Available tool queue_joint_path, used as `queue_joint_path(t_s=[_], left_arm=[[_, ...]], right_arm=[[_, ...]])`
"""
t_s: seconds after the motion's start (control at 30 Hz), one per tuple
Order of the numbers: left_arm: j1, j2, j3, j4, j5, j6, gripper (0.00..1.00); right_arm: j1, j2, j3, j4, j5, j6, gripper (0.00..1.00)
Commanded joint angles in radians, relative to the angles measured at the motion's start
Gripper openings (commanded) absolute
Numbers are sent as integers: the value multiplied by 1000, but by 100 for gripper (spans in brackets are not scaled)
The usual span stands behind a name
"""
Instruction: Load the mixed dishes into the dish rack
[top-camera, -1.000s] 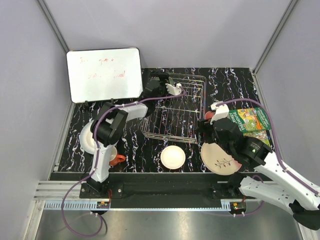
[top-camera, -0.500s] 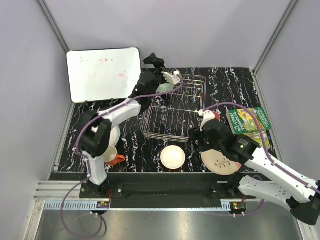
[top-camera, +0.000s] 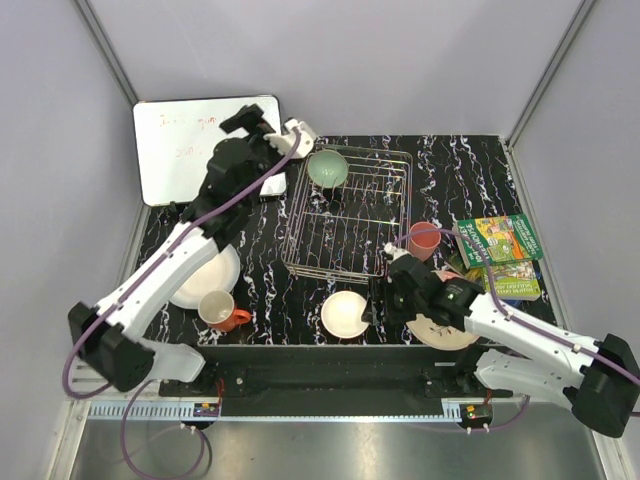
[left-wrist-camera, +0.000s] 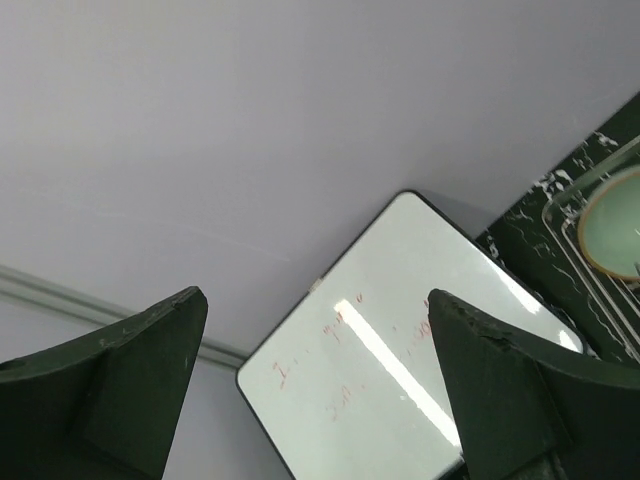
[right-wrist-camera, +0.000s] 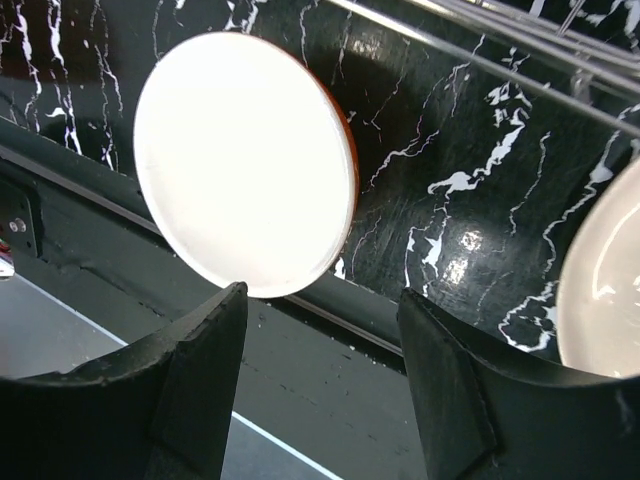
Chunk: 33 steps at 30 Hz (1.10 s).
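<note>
The mint green bowl (top-camera: 327, 167) leans in the far-left corner of the silver dish rack (top-camera: 392, 222); it also shows in the left wrist view (left-wrist-camera: 615, 235). My left gripper (top-camera: 252, 118) is open and empty over the whiteboard's right edge, left of the rack. My right gripper (top-camera: 377, 303) is open and empty, just right of the cream bowl (top-camera: 346, 313), which fills the right wrist view (right-wrist-camera: 245, 165) ahead of the fingers. The white plate (top-camera: 205, 277) and orange mug (top-camera: 218, 310) sit at the left. The small pink cup (top-camera: 424, 240) stands right of the rack. The twig plate (top-camera: 440, 332) lies partly under my right arm.
The whiteboard (top-camera: 190, 150) lies at the far left and shows in the left wrist view (left-wrist-camera: 400, 370). The green book (top-camera: 500, 250) lies at the right. Grey walls enclose the table. The table's near edge and rail run just in front of the cream bowl.
My left gripper let go of the mint bowl in the rack and swung left toward the whiteboard. My right arm moved left and nearer, beside the cream bowl, uncovering the pink cup.
</note>
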Motion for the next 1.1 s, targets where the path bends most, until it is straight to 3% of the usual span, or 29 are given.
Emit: queue_joint_path(t_s=[0.0, 0.27, 0.53, 0.9, 1.07], left_arm=[[2, -102, -76, -202, -56, -123, 99], [6, -191, -142, -262, -85, -166, 99], [12, -197, -142, -269, -84, -180, 99], [12, -174, -109, -274, -77, -196, 99], [12, -200, -125, -296, -62, -188, 99]], right_arm=[[5, 11, -56, 176, -40, 60, 69], [5, 149, -60, 265, -31, 20, 66], [5, 203, -92, 312, -11, 20, 52], [5, 268, -113, 334, -17, 23, 43], [6, 335, -77, 312, -34, 16, 31]])
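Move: The white bowl lies about 7 cm left and 2 cm ahead of the open right hand, some 8 cm below. From that hand, the rack's middle is about 25 cm ahead and 7 cm left, the red cup 18 cm ahead and 10 cm right, and the pink-edged plate 15 cm right and 2 cm ahead. From the empty left hand, the white bowl is roughly 26 cm back, 12 cm right and 39 cm below. The right hand sinks about 7 cm in all towards the white bowl's right rim, easing left and a little forward at first and then dropping more steeply at the end, its wrist hardly turning while the fingers close from wide to about a third open, one on each side of the rim. The left hand, still empty and open, sinks about 8 cm while drawing back and left, tips down some 15 degrees, and then hovers high to the left of the rack. ##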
